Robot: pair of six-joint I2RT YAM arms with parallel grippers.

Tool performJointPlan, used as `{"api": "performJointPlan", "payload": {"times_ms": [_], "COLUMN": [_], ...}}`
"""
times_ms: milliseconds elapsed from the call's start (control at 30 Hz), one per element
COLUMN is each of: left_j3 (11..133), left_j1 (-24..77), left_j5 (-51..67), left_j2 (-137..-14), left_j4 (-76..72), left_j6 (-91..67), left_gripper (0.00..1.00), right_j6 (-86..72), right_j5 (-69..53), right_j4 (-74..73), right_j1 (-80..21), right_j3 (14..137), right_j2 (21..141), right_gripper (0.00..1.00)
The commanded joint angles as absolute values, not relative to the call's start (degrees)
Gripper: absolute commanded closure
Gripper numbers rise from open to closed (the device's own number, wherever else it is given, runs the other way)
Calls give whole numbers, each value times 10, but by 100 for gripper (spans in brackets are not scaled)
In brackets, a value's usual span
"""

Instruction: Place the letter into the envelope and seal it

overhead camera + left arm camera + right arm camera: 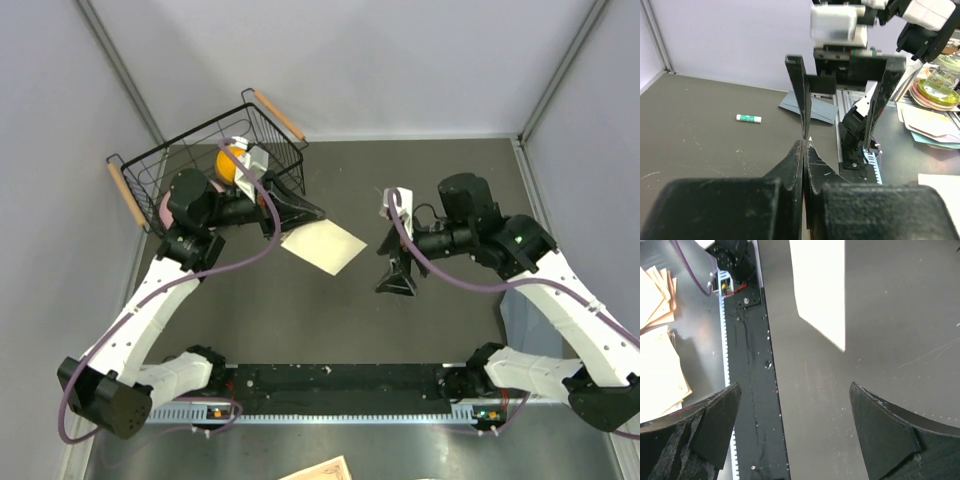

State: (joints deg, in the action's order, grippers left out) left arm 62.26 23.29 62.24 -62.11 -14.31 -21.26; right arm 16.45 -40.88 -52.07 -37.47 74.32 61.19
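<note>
The letter (pixel 323 246), a cream sheet, hangs over the middle of the dark table, and my left gripper (pixel 312 213) is shut on its left corner. From the left wrist the sheet is edge-on, only a thin cream sliver between the closed jaws of the left gripper (pixel 805 142). My right gripper (pixel 397 288) stands open to the right of the letter, apart from it, with nothing between its fingers. In the right wrist view the letter (pixel 820 285) lies ahead of the wide-open right gripper (pixel 795 385). The blue-grey envelope (pixel 810 107) lies flat on the table beyond the right gripper (pixel 836 142).
A wire basket (pixel 205 150) with wooden handles holds an orange object at the back left. A white-and-green glue stick (pixel 749 118) lies on the table. The black rail (pixel 747 390) runs along the near edge. Stacks of cards (pixel 657 365) sit off the table.
</note>
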Motion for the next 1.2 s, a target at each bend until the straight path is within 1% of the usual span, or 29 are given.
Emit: {"api": "performJointPlan", "payload": {"times_ms": [0,133,233,333,367,400,433,467,500,533,567,600,633,667,700,733,767,800,833,867,900,933,1000,1033,1100,1133,1167], "left_j3": [652,674,689,713,721,737,743,748,755,755,757,761,761,759,744,729,713,684,673,661,656,645,610,595,542,524,496], "left_j1": [243,279,293,295,296,297,301,302,304,305,304,304,303,300,293,267,250,230,195,181,171,160,159,158,161,163,170], "left_j5": [662,686,683,685,691,692,694,694,692,690,687,678,664,647,623,611,600,584,539,512,492,437,369,357,393,404,413], "left_j2": [-625,-640,-651,-665,-671,-678,-682,-684,-689,-690,-692,-693,-693,-690,-679,-671,-662,-647,-642,-629,-624,-617,-590,-583,-573,-574,-576], "left_j4": [-132,-46,-35,-16,16,31,40,50,62,64,66,70,70,64,40,-37,-87,-127,-172,-172,-171,-170,-147,-152,-233,-265,-318], "left_j6": [-175,-122,-110,-94,-77,-68,-61,-48,-44,-43,-47,-47,-52,-79,-103,-138,-216,-252,-284,-325,-337,-346,-368,-378,-433,-488,-512], "left_gripper": [100,100,100,100,100,100,100,100,100,100,100,100,93,66,54,44,27,16,14,13,9,7,6,6,5,2,1], "right_j6": [158,143,141,144,146,148,149,149,146,142,140,137,122,113,99,51,22,-3,-68,-96,-125,-194,-258,-321,-391,-449,-475], "right_j5": [-435,-445,-468,-470,-471,-470,-474,-475,-475,-476,-477,-476,-463,-456,-454,-459,-469,-483,-501,-509,-518,-539,-549,-555,-549,-544,-537], "right_j4": [-519,-486,-486,-485,-486,-484,-486,-486,-485,-484,-484,-483,-482,-472,-457,-438,-416,-362,-339,-310,-252,-212,-155,-91,-19,42,72], "right_j1": [-370,-373,-387,-403,-410,-411,-411,-414,-413,-415,-414,-415,-415,-412,-398,-386,-367,-348,-314,-300,-287,-263,-245,-231,-217,-213,-208], "right_j3": [823,855,877,882,880,878,876,876,877,881,882,885,888,889,886,872,862,852,833,824,813,789,768,747,720,696,685], "right_j2": [639,671,699,711,713,715,720,722,723,725,728,729,728,724,721,716,711,700,694,688,677,672,666,662,657,654,654], "right_gripper": [10,11,17,28,37,43,51,64,67,73,93,100,100,100,100,100,100,100,100,100,100,100,100,100,100,100,100]}}
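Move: The right hand, empty and open, has the letter held out some 9 cm to its left, 2 cm ahead and 5 cm higher. From this hand the glue stick lies about 21 cm ahead and 26 cm to the right, and the grey envelope 4 cm ahead and 38 cm to the right, both down on the table. The left hand still pinches the letter's far edge, its middle about 4 cm back and 5 cm below; the dish rack is roughly 28 cm ahead and 27 cm left of the left hand. The right hand pinches the letter's right edge, having come about 5 cm left and slightly up while the left hand brought the letter a few centimetres right and back to meet it. Then the left fingers open wide, let go and draw off forward and left; the right hand keeps its grip, heading forward and up, slightly right, its finger end tilting up some 30 degrees. ##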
